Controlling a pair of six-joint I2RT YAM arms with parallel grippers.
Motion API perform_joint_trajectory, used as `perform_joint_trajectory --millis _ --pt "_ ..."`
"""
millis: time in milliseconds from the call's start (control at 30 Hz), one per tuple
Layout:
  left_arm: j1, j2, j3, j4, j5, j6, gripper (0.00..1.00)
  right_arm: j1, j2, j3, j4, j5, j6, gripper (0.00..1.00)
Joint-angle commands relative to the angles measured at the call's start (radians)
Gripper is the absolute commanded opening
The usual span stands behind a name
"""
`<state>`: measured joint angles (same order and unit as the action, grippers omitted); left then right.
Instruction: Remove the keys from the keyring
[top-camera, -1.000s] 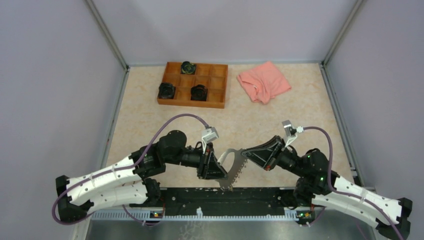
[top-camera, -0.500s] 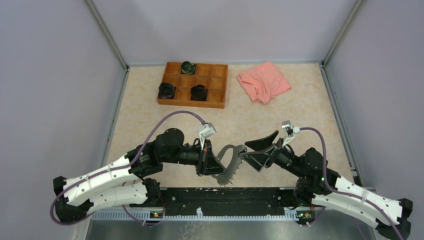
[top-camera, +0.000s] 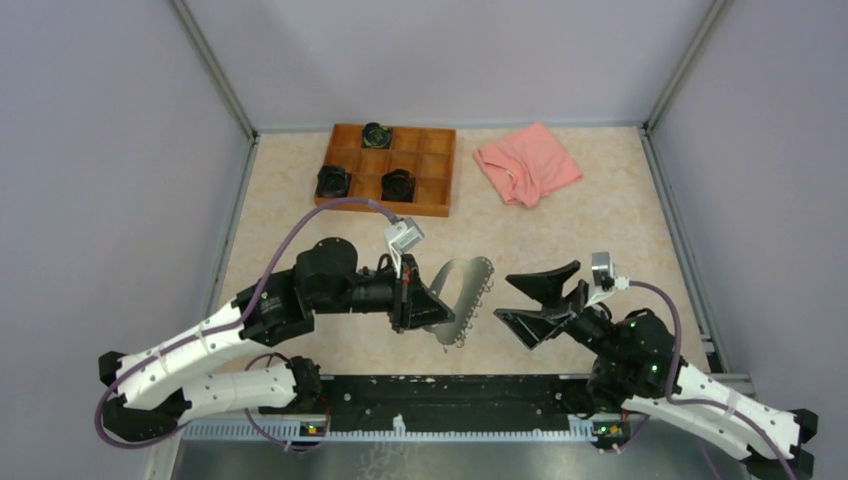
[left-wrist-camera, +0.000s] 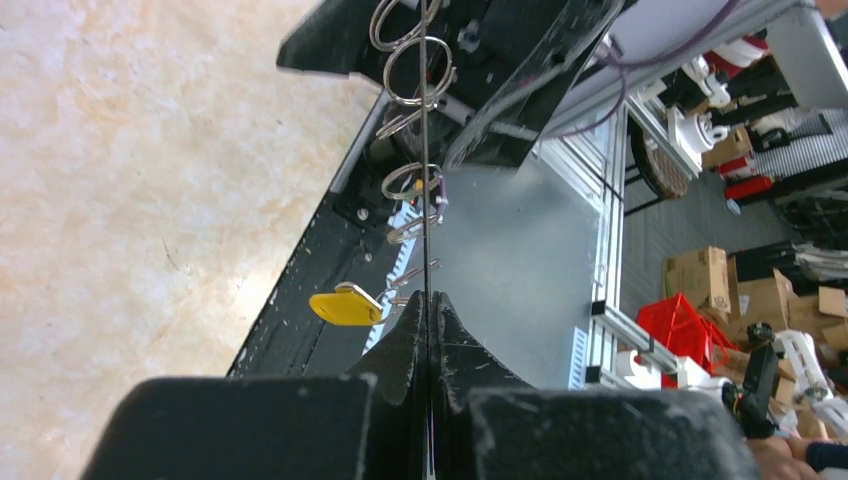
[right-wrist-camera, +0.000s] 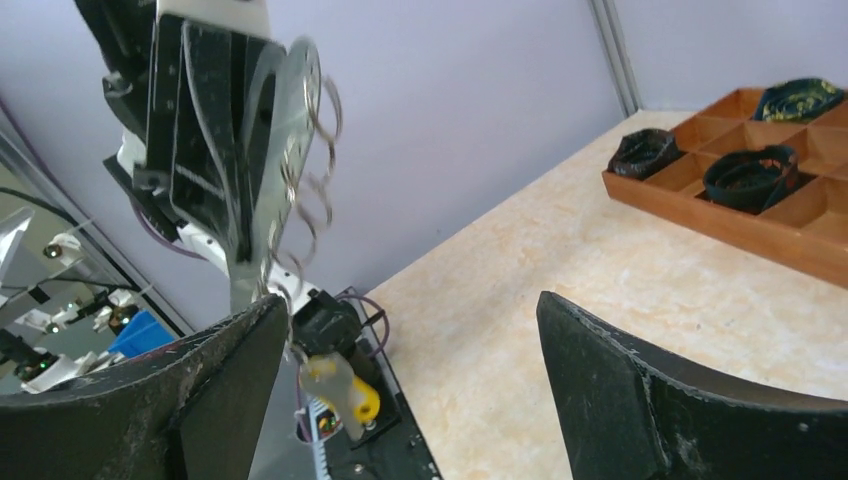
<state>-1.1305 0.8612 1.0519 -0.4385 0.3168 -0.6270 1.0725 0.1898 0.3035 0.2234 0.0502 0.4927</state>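
Note:
My left gripper (top-camera: 432, 310) is shut on the keyring (top-camera: 465, 290), a flat silvery oval plate held above the table. The left wrist view shows the plate edge-on (left-wrist-camera: 426, 150) between the closed pads, with small wire rings along its rim. A key with a yellow head (left-wrist-camera: 345, 306) hangs low on it. The right wrist view shows the keyring (right-wrist-camera: 275, 140) up left and the yellow-headed key (right-wrist-camera: 340, 385) dangling below. My right gripper (top-camera: 530, 298) is open wide and empty, just right of the keyring and not touching it (right-wrist-camera: 410, 305).
A wooden compartment tray (top-camera: 385, 168) with black round objects (top-camera: 333, 181) stands at the back left; it also shows in the right wrist view (right-wrist-camera: 760, 205). A pink cloth (top-camera: 527, 162) lies at the back right. The black base rail (top-camera: 450, 395) runs along the near edge.
My right gripper let go of the keyring, opened wide and drew back to the right. My left gripper carried the keyring up and slightly away from the near edge.

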Motion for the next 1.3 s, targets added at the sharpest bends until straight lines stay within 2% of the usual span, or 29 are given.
perform_joint_trajectory --millis 0,200,300,400,500,733,967,1267 --pt "0.013 0.018 0.096 -0.02 -0.043 -0.009 0.0 0.002 -0.076 -0.097 0.176 -0.046 -0.089 0.91" --pt "0.071 0.046 0.123 -0.026 0.016 -0.023 0.0 0.001 -0.018 -0.16 0.309 -0.131 -0.134 0.83" --pt "0.162 0.052 0.105 -0.007 0.121 -0.027 0.0 0.001 0.008 -0.183 0.358 -0.155 -0.153 0.82" --pt "0.292 0.049 0.065 0.037 0.283 -0.037 0.0 0.001 0.013 -0.2 0.373 -0.17 -0.19 0.82" --pt "0.356 0.059 0.033 0.078 0.377 -0.046 0.0 0.001 0.05 -0.202 0.375 -0.178 -0.215 0.82" --pt "0.415 0.082 -0.001 0.151 0.475 -0.068 0.0 0.002 0.187 -0.219 0.502 -0.13 -0.257 0.81" --pt "0.432 0.087 -0.024 0.194 0.514 -0.087 0.0 0.029 0.267 -0.274 0.717 -0.168 -0.324 0.74" --pt "0.443 0.094 -0.047 0.238 0.537 -0.096 0.0 0.049 0.271 -0.213 0.623 -0.184 -0.395 0.73"
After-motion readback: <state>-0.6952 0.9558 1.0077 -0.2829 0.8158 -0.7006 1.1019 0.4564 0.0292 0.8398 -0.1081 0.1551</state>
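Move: The keys hang on the end ring at the keyring plate's rear lower corner, roughly 8 cm to the left of the open right hand, 9 cm back and 7 cm below it. The plate's middle is about 8 cm left of the right hand, 1 cm back and nearly level with it. From the left hand, already pinching the plate, the keys lie some 5 cm back, 2 cm right and 6 cm down. The left hand keeps its shut grip on the keyring plate, rises about 2 cm, carries the plate some 6 cm forward, sinks again and then nearly holds its place, its forward side tipping down by about 10 degrees. The right hand meanwhile sinks about 5 cm and works to its left towards the hanging keys, rolling some 20 degrees so its forward side lifts and narrowing its fingers a little, but it stays open with a visible gap still left to the keys. ##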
